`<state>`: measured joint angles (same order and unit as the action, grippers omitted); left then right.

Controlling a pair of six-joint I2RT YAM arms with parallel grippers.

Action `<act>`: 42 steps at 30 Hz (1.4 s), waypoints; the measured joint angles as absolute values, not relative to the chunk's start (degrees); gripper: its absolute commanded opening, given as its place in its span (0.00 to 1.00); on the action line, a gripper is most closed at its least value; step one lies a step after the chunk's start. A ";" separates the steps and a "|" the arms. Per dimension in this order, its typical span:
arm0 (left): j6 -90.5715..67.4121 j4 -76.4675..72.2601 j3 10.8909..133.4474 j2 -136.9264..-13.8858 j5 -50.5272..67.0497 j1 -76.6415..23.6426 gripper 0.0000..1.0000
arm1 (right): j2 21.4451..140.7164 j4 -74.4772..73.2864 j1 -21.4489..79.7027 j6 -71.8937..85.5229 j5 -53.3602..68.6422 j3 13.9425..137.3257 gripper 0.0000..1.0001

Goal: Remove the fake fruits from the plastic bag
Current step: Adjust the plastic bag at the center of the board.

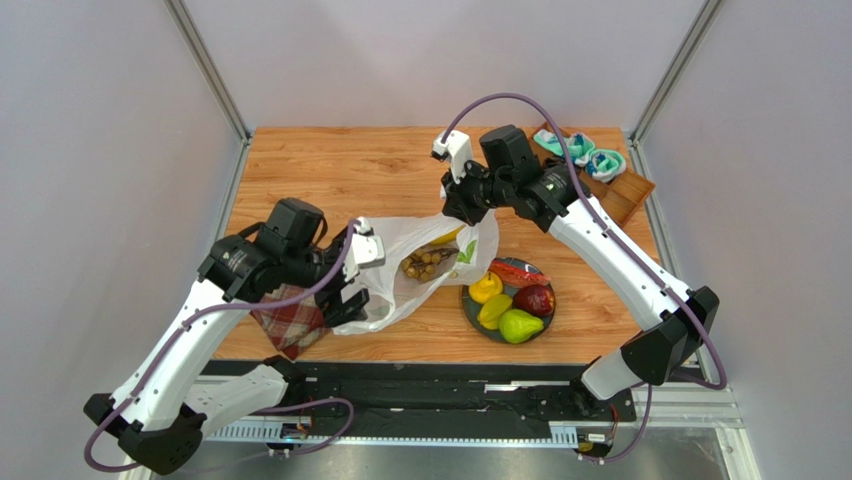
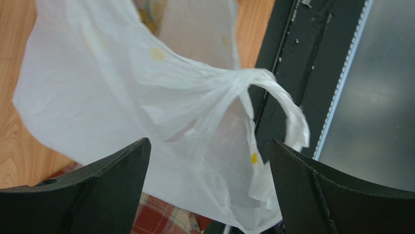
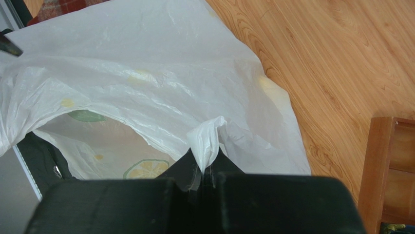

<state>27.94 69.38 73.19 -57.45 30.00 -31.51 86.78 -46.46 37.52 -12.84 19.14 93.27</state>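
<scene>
The white plastic bag (image 1: 400,290) lies mid-table with its mouth facing up. The brown grape bunch (image 1: 428,264) shows inside it. My right gripper (image 1: 462,207) is shut on a fold of the bag's far rim (image 3: 208,141) and holds it up. My left gripper (image 1: 345,297) is open, with its fingers (image 2: 97,190) on either side of the bag's near-left end (image 2: 195,122), not closed on it. The watermelon slice (image 1: 518,272), starfruit (image 1: 485,288), apple (image 1: 535,299), mango (image 1: 494,312) and pear (image 1: 520,326) lie on a dark plate (image 1: 466,306) right of the bag.
A red plaid cloth (image 1: 290,320) lies under the left gripper at the near-left table edge, and also shows in the left wrist view (image 2: 160,219). A wooden tray (image 1: 625,195) with teal rolled socks (image 1: 592,157) stands at the back right. Grey walls enclose the table.
</scene>
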 measured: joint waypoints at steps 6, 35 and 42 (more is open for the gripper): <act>32.05 72.36 71.48 -55.77 30.79 -36.27 0.91 | 87.11 -46.44 36.64 -12.40 18.83 94.61 0.00; 35.33 68.84 69.08 -63.48 34.87 -42.41 0.00 | 95.48 -44.93 33.56 -8.75 18.90 102.83 0.00; 30.85 64.38 74.46 -66.70 27.64 -34.63 0.00 | 99.59 -45.63 33.56 -9.10 20.03 108.40 0.00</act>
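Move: The near-left bag handle, a loose loop, hangs about 2 cm back, 4 cm right and 4 cm below the open left hand. Inside the bag, the golden cluster lies some 14 cm right and 5 cm ahead of that hand, 20 cm lower; the plaid cushion is 16 cm left, 4 cm back. The right hand already pinches the far-right rim; from it the handle is about 17 cm back, 20 cm left, the plate 19 cm back, 11 cm right. The left hand, fingers wide, draws back towards the robot by about 5 cm and eases right as it turns some 20 degrees clockwise, then dips and swings forward again while its fingers shut on the near-left handle, ending with the handle pinched and being carried forward. Meanwhile the right hand keeps its pinch on the far-right rim and takes the rim forward about 7 cm in all, away from the plate, with only small dips and rises on the way. ##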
